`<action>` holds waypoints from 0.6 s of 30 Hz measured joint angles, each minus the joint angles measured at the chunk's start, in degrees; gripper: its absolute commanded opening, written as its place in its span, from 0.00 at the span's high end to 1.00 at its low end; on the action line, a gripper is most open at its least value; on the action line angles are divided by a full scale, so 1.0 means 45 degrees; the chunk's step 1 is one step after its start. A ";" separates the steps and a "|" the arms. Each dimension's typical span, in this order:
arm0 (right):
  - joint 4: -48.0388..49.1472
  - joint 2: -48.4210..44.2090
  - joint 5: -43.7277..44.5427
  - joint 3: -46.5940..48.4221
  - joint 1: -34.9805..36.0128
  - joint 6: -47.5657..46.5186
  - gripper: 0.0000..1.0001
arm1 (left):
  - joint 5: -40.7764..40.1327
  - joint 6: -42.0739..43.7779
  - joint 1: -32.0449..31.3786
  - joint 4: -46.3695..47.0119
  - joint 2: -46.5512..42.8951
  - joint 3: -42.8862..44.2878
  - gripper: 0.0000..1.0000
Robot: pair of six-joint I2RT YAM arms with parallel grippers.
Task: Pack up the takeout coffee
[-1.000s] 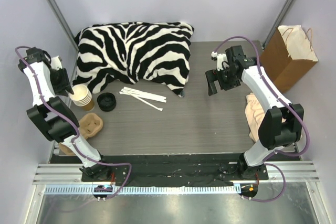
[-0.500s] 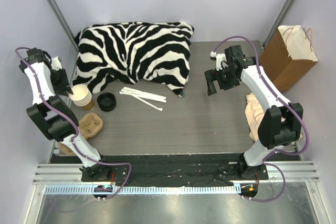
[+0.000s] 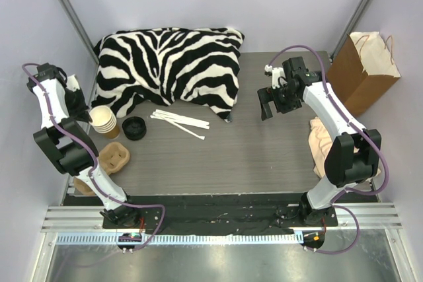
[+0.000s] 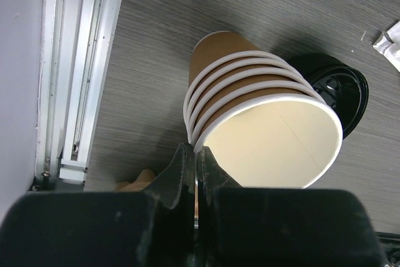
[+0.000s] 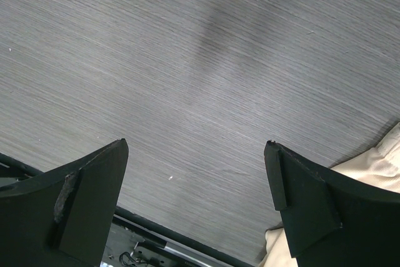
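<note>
A stack of lidless brown paper cups (image 3: 104,122) (image 4: 262,110) stands tilted at the table's left edge. A loose black lid (image 3: 134,127) (image 4: 340,89) lies just right of it. The takeout coffee, a lidded cup, is out of view. My left gripper (image 3: 84,111) (image 4: 195,149) is shut on the rim of the stack's top cup, whose thin wall is pinched between the fingers. My right gripper (image 3: 268,109) (image 5: 197,145) hangs open over bare table at the right, holding nothing.
A zebra-striped pillow (image 3: 168,67) fills the back left. White strips (image 3: 178,122) lie mid-table. A tan pulp cup carrier (image 3: 114,158) sits near the front left. A brown paper bag (image 3: 363,70) stands at the back right, with beige material (image 3: 324,140) (image 5: 375,167) below it.
My left gripper has closed from partly open onto the top cup's rim. The right arm has not moved.
</note>
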 measured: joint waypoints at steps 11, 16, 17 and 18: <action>-0.0044 0.0214 -0.0010 0.0063 0.0068 -0.0005 0.00 | 0.0000 -0.0107 0.0000 -0.0189 -0.0005 0.0049 0.76; -0.0044 0.0214 -0.0010 0.0063 0.0083 -0.0005 0.00 | 0.0005 -0.0121 0.0000 -0.0233 -0.0015 0.0126 0.78; -0.0044 0.0214 -0.0010 0.0063 0.0087 -0.0005 0.00 | 0.0005 -0.0121 0.0000 -0.0233 -0.0015 0.0160 0.78; -0.0044 0.0214 -0.0010 0.0063 0.0092 -0.0005 0.00 | 0.0005 -0.0121 0.0000 -0.0238 -0.0015 0.0204 0.78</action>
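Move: The stack of paper cups stands upright with its middle about 4 cm to the right of the left hand, 1 cm ahead and some 6 cm below; the closed fingertips already pinch the left side of the top rim. The black lids lie about 13 cm right, 1 cm ahead and 11 cm below, and the cup carrier is some 12 cm back and 1 cm right, 11 cm down. From the right hand the stack is about 58 cm left, level with it. The top cup's rim is let go: the left hand stays in place over the left side of the stack, keeps its pinch at first, then opens its fingers to about a quarter of their range so that they straddle the paper wall with a small gap. It rises by barely half a centimetre, fingers still pointing down, without turning. ##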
